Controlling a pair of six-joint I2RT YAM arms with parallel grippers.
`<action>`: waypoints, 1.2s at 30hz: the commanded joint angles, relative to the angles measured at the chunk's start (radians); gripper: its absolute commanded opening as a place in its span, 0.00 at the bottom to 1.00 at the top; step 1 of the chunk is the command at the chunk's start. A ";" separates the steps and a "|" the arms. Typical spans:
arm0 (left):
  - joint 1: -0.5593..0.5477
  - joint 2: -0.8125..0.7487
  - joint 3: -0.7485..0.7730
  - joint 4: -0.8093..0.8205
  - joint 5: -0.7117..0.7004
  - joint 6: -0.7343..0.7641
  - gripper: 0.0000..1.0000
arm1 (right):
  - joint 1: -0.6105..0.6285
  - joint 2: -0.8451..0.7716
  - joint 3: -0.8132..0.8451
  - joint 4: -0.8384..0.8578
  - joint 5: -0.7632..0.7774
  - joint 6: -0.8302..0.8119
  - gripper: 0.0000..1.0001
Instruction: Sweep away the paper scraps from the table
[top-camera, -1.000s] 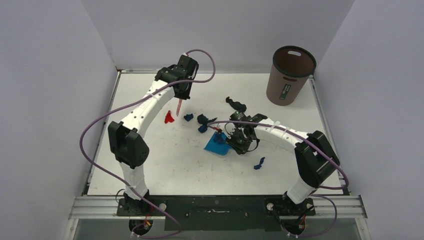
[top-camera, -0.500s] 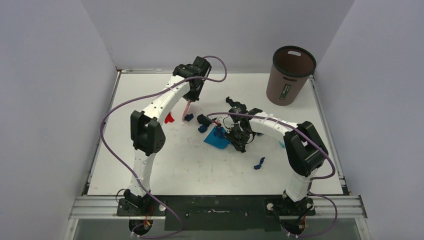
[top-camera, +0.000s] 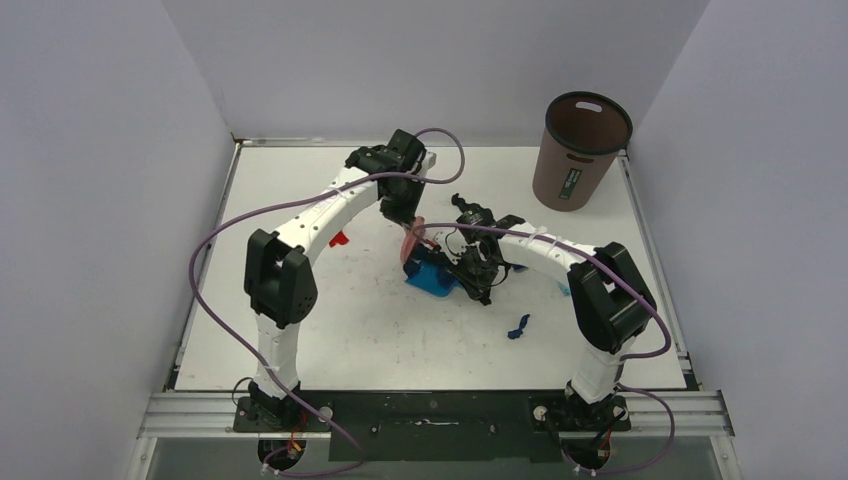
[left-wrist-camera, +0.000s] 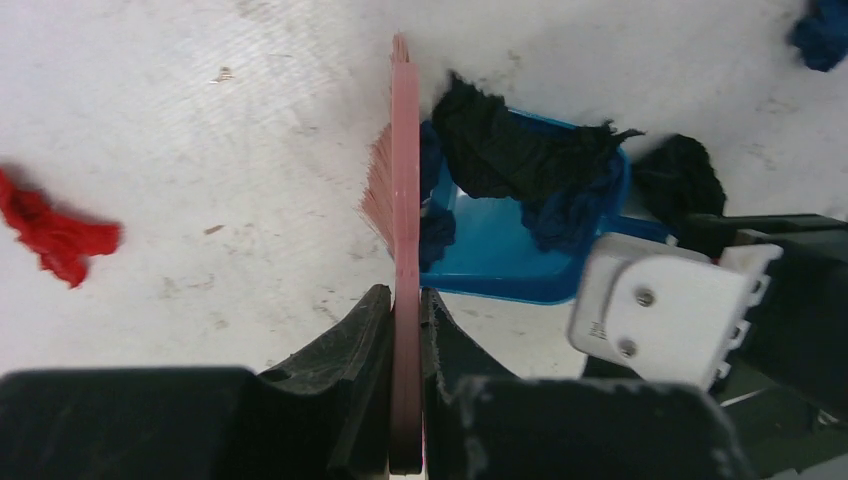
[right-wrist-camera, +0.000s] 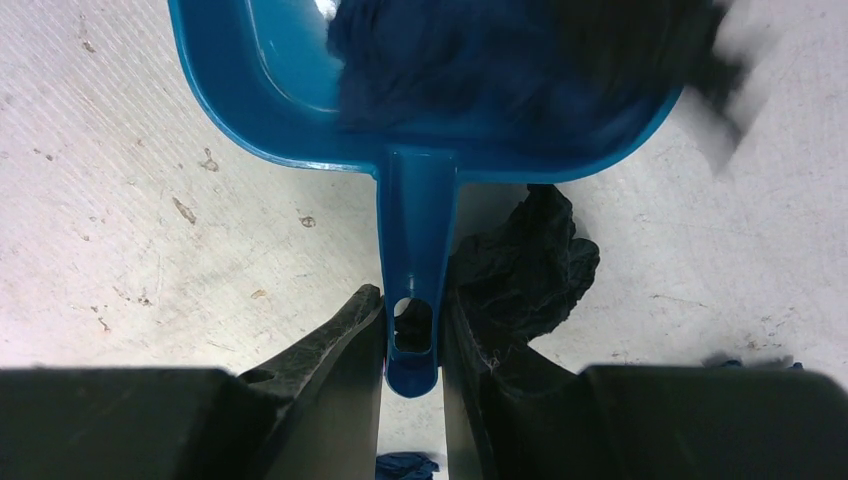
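Note:
My left gripper (left-wrist-camera: 405, 300) is shut on the pink hand brush (left-wrist-camera: 403, 180), whose bristles rest at the open edge of the blue dustpan (left-wrist-camera: 510, 260). Black and dark blue paper scraps (left-wrist-camera: 520, 160) lie in the pan. The right gripper (right-wrist-camera: 412, 305) is shut on the dustpan handle (right-wrist-camera: 415, 250), with a black scrap (right-wrist-camera: 525, 265) beside it. On the white table (top-camera: 330, 320) a red scrap (top-camera: 340, 238) lies left of the brush (top-camera: 408, 243). A dark blue scrap (top-camera: 518, 327) lies nearer the front and a black scrap (top-camera: 472, 210) behind the right gripper (top-camera: 470, 272).
A brown waste bin (top-camera: 580, 150) stands upright at the back right corner. Grey-lilac walls close the table on three sides. Purple cables loop off both arms, the left one hanging over the left half of the table.
The left arm swept the brush rightward from beside the red scrap to the dustpan mouth, taking the dark scraps with it. The right arm shifted slightly with the pan, then held still.

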 joint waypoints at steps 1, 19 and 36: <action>-0.026 -0.072 -0.065 0.085 0.165 -0.052 0.00 | -0.006 -0.025 0.008 0.050 -0.001 -0.006 0.18; -0.028 -0.268 -0.084 0.139 0.116 -0.161 0.00 | -0.020 -0.154 -0.037 0.056 -0.059 -0.038 0.17; -0.015 -0.507 -0.112 0.069 -0.046 -0.154 0.00 | -0.027 -0.262 0.040 -0.025 -0.030 -0.073 0.17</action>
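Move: The left hand, gripping the pink brush, has the blue dustpan's pan about 5 cm back and 6 cm to its right, some 13 cm below; the red scrap is roughly 15 cm left and 5 cm ahead. The right hand holds the dustpan handle: its pan lies about 9 cm left and 1 cm ahead, slightly lower, and a black scrap about 3 cm straight ahead, near the handle. Left brush sweeps 3 cm back-right at the dustpan, then rises about 16; right hand raises the pan 6. ##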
